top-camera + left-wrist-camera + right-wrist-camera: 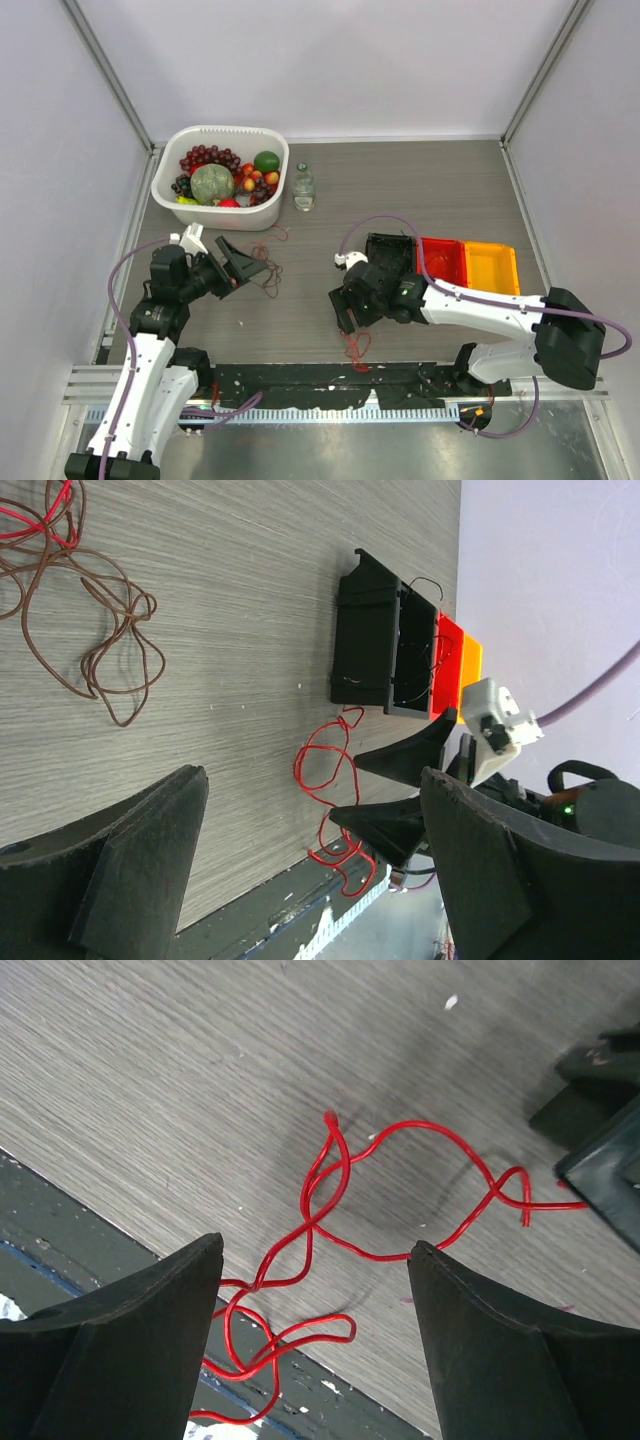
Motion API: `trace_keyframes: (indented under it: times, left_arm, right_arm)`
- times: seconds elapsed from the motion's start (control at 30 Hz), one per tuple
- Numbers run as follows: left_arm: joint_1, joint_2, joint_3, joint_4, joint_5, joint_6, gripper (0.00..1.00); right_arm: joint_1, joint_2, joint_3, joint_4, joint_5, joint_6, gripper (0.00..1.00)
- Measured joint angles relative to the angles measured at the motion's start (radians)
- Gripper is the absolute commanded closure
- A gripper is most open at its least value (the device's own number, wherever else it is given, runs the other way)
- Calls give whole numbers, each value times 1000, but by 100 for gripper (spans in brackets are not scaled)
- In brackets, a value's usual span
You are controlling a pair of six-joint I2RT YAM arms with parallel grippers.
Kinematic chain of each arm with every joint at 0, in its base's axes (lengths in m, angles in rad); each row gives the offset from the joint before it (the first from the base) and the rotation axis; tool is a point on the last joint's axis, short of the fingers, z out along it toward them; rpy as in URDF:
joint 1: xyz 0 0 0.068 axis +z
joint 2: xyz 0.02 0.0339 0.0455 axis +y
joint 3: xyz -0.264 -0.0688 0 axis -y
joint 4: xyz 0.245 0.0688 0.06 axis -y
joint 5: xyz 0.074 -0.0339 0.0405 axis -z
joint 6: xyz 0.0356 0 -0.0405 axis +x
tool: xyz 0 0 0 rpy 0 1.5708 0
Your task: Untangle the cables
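A brown cable (100, 630) lies in loose loops on the wood table, with a bit of red wire (45, 515) tangled at its far end; it also shows in the top view (270, 272). My left gripper (248, 264) is open and empty just left of it, and in its wrist view (315, 780) the jaws stand wide apart. A separate red cable (330, 1210) lies coiled across the table's front edge (355, 350). My right gripper (345, 318) hovers open right above it, jaws (315, 1260) straddling the loops, touching nothing.
A white basin (165, 185) of fruit and a small bottle (303, 187) stand at the back left. A black bin (390, 250), a red bin (443, 262) and an orange bin (492, 268) sit in a row behind my right arm. A dark strip (300, 380) edges the table front.
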State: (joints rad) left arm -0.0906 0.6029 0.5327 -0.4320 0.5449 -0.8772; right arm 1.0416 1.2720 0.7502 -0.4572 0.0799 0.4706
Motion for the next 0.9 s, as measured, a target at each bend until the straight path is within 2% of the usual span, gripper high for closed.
trace_keyframes:
  times: [0.13,0.23,0.3,0.5,0.63,0.7,0.73,0.77,0.8,0.9]
  left_arm:
    - [0,-13,0,0,2,0,9]
    - [0,-19,0,0,3,0,9]
    - [0,-22,0,0,3,1,9]
    - [0,-28,0,-3,8,5,9]
    - [0,-37,0,-12,8,11,9]
    - [0,-39,0,-14,9,14,8]
    - [0,-41,0,-15,9,14,9]
    - [0,-43,0,-15,9,14,9]
    - [0,-45,0,-15,10,14,9]
    - [0,-52,0,-16,10,14,8]
  right_arm:
    - [29,44,0,-8,-7,34,21]
    - [58,76,-4,-8,0,59,33]
    - [69,92,-7,-9,6,74,37]
    - [92,157,-10,-8,37,113,26]
    - [126,168,-9,-8,73,124,29]
    - [133,168,-15,2,80,128,39]
    - [134,167,-19,8,84,127,52]
    - [134,165,-27,24,92,129,58]
    - [134,163,-33,41,99,131,71]
    - [134,171,-45,93,126,148,84]
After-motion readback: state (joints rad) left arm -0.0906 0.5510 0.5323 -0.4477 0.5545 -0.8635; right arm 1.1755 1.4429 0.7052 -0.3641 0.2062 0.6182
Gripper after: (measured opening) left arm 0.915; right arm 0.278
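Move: The upper crossing in the small red cable lies about 6 cm below the right hand, some 2 cm back and 1 cm to its left. From that same hand, the black bin is about 13 cm ahead and 7 cm right, and the red bin 12 cm ahead and 17 cm right. The brown cable bundle lies 12 cm ahead and 17 cm left. From the left hand, the crossing is roughly 9 cm back, 18 cm right and 17 cm down. The right fingers come down around the red cable's crossing and pinch it near the table, closing from wide open to nearly shut. To get there the hand sinks about 5 cm while drawing back some 3 cm, then eases about 1 cm forward and slightly left as the fingers close. ##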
